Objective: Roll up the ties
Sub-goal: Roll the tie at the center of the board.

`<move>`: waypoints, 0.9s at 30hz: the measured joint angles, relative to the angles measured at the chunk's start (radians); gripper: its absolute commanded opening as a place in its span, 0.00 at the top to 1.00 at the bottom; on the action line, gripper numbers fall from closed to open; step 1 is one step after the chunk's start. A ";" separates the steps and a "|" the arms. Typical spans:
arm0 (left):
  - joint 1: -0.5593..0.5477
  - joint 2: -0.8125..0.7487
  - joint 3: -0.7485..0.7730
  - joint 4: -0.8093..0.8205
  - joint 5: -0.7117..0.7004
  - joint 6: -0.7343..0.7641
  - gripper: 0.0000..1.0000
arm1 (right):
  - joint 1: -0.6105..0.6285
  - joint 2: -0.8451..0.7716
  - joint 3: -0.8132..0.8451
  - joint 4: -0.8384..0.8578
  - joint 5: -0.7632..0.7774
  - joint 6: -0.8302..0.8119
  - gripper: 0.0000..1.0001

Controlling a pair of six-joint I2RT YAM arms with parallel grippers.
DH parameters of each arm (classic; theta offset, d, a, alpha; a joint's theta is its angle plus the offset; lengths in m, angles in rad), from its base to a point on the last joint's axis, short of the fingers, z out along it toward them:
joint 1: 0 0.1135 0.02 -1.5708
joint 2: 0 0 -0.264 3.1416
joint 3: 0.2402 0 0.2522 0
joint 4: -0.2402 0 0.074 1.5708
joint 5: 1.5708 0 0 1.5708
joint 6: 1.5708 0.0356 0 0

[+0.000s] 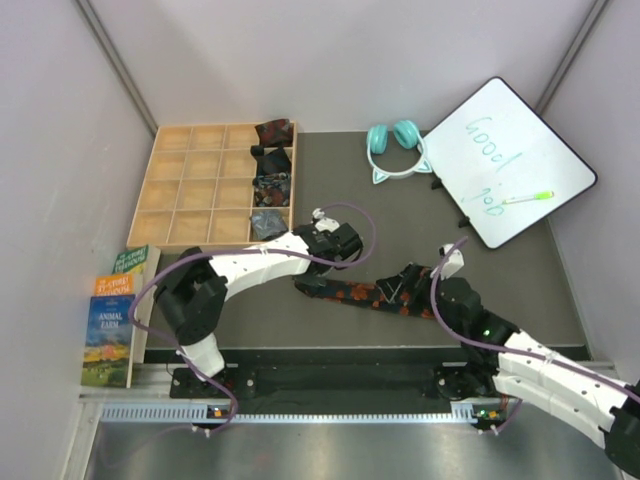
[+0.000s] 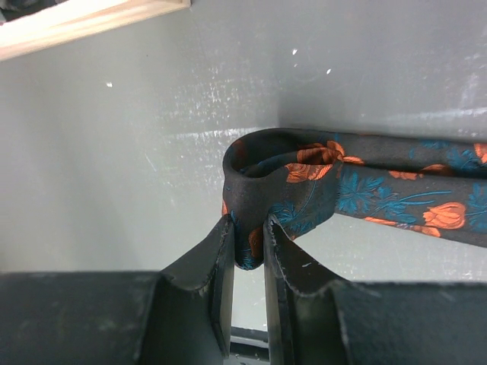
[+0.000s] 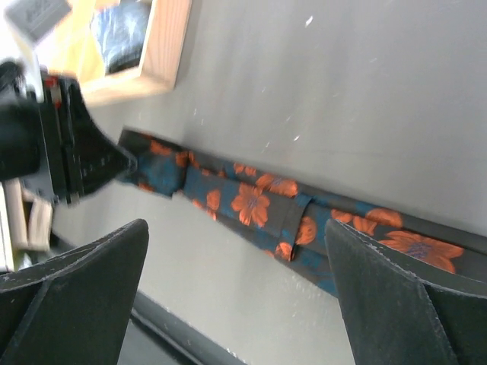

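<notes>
A black tie with orange flowers and teal leaves [image 1: 360, 292] lies stretched across the dark mat [image 1: 520, 290]. Its left end is folded over into a small loop [image 2: 262, 163]. My left gripper [image 2: 247, 228] is shut on that folded end; in the top view it [image 1: 308, 284] sits at the tie's left tip. My right gripper [image 3: 236, 228] is open wide just above the tie's middle stretch [image 3: 259, 201], with nothing between its fingers; in the top view it [image 1: 437, 283] hangs by the tie's right end. Several rolled ties [image 1: 272, 160] fill the right column of the wooden tray [image 1: 190, 185].
Teal cat-ear headphones [image 1: 395, 145] lie at the back of the mat. A tilted whiteboard [image 1: 510, 160] with a green marker [image 1: 528, 198] stands at the back right. Books [image 1: 115, 315] are stacked at the left, beside the tray.
</notes>
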 measured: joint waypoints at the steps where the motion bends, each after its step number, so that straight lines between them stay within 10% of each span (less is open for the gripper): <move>1: -0.006 0.006 0.007 -0.003 -0.006 -0.003 0.96 | 0.000 -0.018 -0.005 -0.006 0.016 0.011 0.01; 17: -0.126 0.196 0.207 -0.142 -0.119 -0.078 0.96 | -0.001 -0.612 -0.158 -0.202 0.305 0.204 0.01; 27: -0.171 0.291 0.284 -0.178 -0.130 -0.103 0.95 | -0.001 -0.636 -0.158 -0.260 0.346 0.224 0.01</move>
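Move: The left fingers already pinch the tie's folded end; the flat stretch still to be rolled has its middle about 11 cm to their right, 2 cm nearer the base and 2 cm lower. The grey tie in the tray lies some 10 cm ahead of the left hand and 10 cm to its left. From the open right hand, the pinched fold is about 14 cm left, level fore and aft, and 6 cm below; the flat stretch's middle is roughly 3 cm back, 1 cm left and 8 cm below. Left hand drags the still-pinched fold about 5 cm right; open right hand swings 7 cm right and up. ##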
